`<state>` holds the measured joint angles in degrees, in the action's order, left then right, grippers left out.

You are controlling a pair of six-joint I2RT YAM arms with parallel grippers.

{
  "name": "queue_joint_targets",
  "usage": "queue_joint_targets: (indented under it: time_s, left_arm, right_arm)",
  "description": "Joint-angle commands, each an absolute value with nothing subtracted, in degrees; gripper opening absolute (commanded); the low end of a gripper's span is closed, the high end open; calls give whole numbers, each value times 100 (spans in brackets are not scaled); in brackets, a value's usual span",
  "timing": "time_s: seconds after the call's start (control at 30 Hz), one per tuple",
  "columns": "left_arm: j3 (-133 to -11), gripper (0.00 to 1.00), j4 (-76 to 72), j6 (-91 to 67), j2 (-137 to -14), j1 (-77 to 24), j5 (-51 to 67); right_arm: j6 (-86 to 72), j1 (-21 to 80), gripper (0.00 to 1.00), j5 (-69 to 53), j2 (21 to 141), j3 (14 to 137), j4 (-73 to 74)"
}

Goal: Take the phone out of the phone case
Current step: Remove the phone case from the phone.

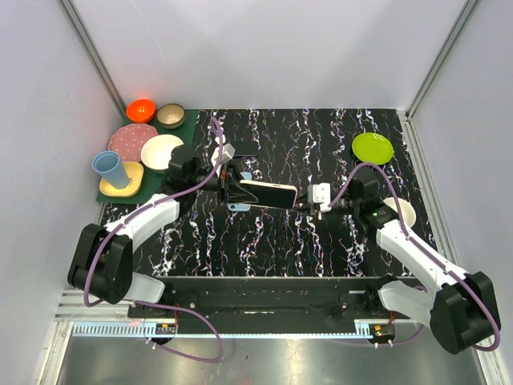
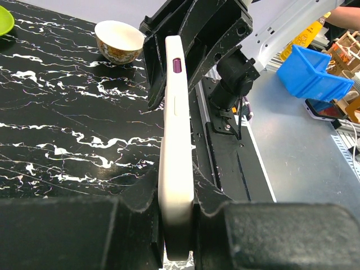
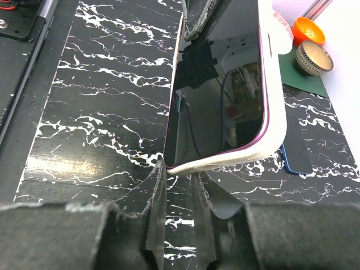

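The phone (image 1: 268, 195) sits in a white phone case (image 2: 176, 169) with a purple rim and hangs above the marbled table between both arms. My left gripper (image 2: 177, 225) is shut on one end of the phone case, seen edge-on with a pad pressed to each face. At the other end my right gripper (image 3: 179, 169) is closed on the near corner of the phone case (image 3: 270, 129), its fingers (image 2: 208, 45) flanking that end. The dark screen (image 3: 225, 84) faces up in the right wrist view.
A green mat (image 1: 183, 128) at the back left holds an orange bowl (image 1: 141, 110), a brown bowl (image 1: 171, 115), plates and a blue cup (image 1: 111, 168). A green plate (image 1: 373, 147) and a small bowl (image 2: 119, 40) stand to the right. A blue flat item (image 3: 295, 157) lies under the phone.
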<state>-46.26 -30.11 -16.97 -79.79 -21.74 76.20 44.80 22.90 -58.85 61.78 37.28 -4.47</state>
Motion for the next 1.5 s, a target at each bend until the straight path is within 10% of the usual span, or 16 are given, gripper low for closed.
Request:
queue_joint_targets:
  time_s: [0.0,1.47]
  left_arm:
    - [-4896,0,-3322,-1872,-7840,-2285,8095]
    - [-4869,0,-3146,-1644,-7708,-2224,7831]
  right_arm:
    - [5027,2320,18,-5282,6082,3700,-870]
    - [1196,1635,47,-3866,5933,4386,-1766]
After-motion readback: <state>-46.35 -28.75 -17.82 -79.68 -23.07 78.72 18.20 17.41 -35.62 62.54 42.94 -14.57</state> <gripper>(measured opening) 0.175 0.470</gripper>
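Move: The right fingers already pinch the near, lower right corner of the pale phone case, whose middle lies about 8 cm to their left, 2 cm ahead and 3 cm above. The left hand grips its left end, with the middle some 5 cm to that hand's right, about level in depth and 1 cm below. From the right hand, the light-blue case lies roughly 14 cm ahead, 18 cm left and 13 cm below; the dark phone lies 33 cm ahead and 17 cm left on the table. Still pinching the case corner, the right hand eases forward a couple of centimetres, then opens its fingers, comes free and goes on forward to about 9 cm in all, lastly swinging right and rising some 5 cm off the case while it turns about 30 degrees clockwise. The left hand keeps its grip on the cased phone throughout, shifts forward not quite 1 cm while the right hand still has the corner, then swings back about 2.5 cm. ##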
